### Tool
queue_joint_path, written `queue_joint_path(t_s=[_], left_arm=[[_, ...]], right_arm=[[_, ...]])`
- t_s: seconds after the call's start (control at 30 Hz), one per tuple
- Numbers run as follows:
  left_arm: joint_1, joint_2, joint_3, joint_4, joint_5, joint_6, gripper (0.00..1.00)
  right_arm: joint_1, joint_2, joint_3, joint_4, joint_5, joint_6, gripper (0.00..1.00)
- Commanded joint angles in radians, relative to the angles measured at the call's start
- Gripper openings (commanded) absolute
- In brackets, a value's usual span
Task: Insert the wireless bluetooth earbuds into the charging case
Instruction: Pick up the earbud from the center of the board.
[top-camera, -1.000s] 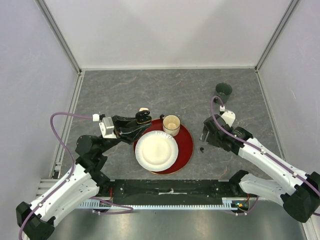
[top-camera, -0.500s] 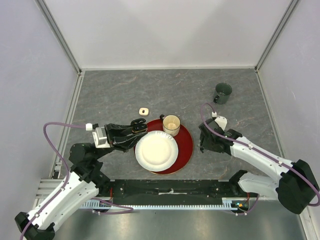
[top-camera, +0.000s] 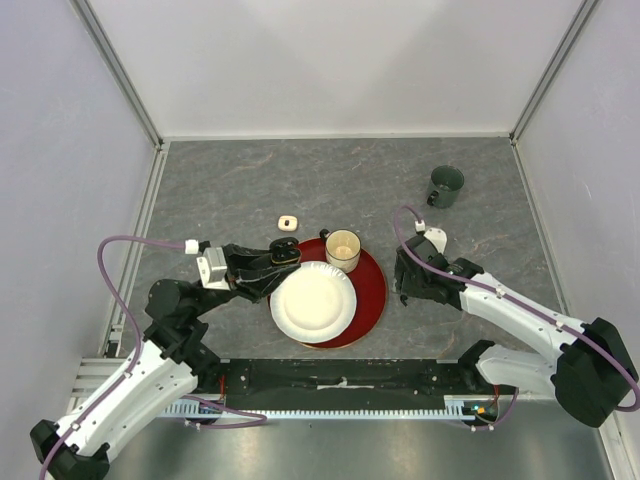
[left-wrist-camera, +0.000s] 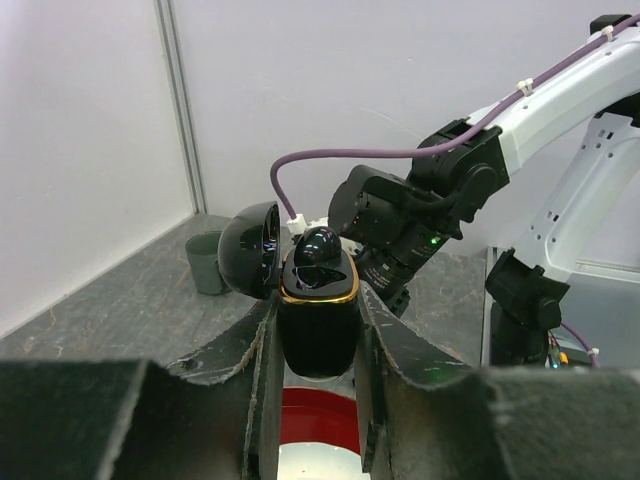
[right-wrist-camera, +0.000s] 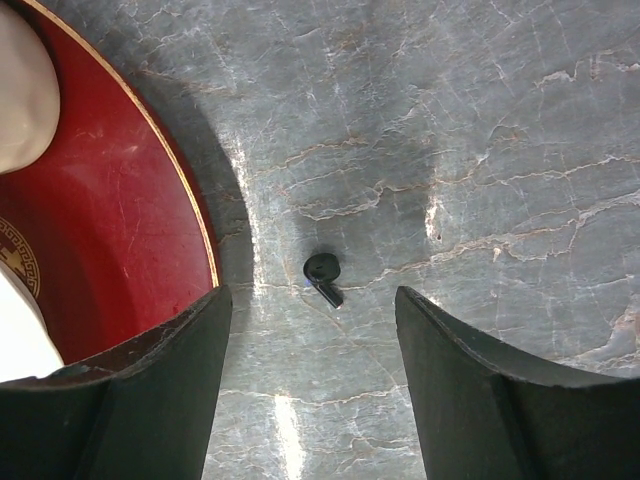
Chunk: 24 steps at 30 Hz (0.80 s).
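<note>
My left gripper is shut on a black charging case with a gold rim. The case's lid hangs open and one black earbud sits in its top. In the top view the case hovers at the red tray's left edge. A second black earbud lies on the grey table just right of the tray. My right gripper is open above it, one finger on each side, touching nothing. In the top view that earbud shows just at the front left edge of my right gripper.
The red tray carries a white paper plate and a cream mug. A small white object lies on the table behind the tray's left side. A dark green mug stands at the back right.
My left gripper drew back toward me with the case, uncovering the small white object. My right gripper moved left and down over the black earbud on the table.
</note>
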Motion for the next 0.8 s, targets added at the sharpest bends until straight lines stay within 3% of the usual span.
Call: queue_joint_path(t_s=[0.0, 0.3, 0.77], left_arm=[[-0.003, 0.005, 0.043, 0.005, -0.013, 0.021, 0.02], [-0.003, 0.006, 0.025, 0.006, -0.026, 0.0, 0.02], [-0.003, -0.025, 0.03, -0.047, -0.037, -0.007, 0.02]], right_arm=[[-0.003, -0.002, 0.026, 0.014, -0.005, -0.042, 0.74], [-0.003, 0.027, 0.039, -0.001, 0.006, -0.068, 0.71], [-0.003, 0.153, 0.011, 0.09, -0.028, -0.114, 0.51]])
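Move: The black earbud on the board lies nearly straight below the open right fingers, about 5 cm down and perhaps 1 cm nearer the base. The red tray's middle is some 18 cm to the hand's left and about level with it, its near rim only 4 cm left of the earbud; on it the beige cup stands 13 cm left and 9 cm ahead, the white plate 20 cm left. From the left hand the earbud is roughly 28 cm right, 5 cm ahead and 33 cm below. After hovering almost in place at first, the right hand sinks about 2.5 cm nearly straight down towards the earbud, gathering speed, while its wrist turns a little counter-clockwise, its left side dips and the fingers tip slightly nearer to vertical, some 10 degrees in all. On the way down the two fingers draw in from about three-quarters open to about half, one on either side of the earbud, with no touch seen yet. ##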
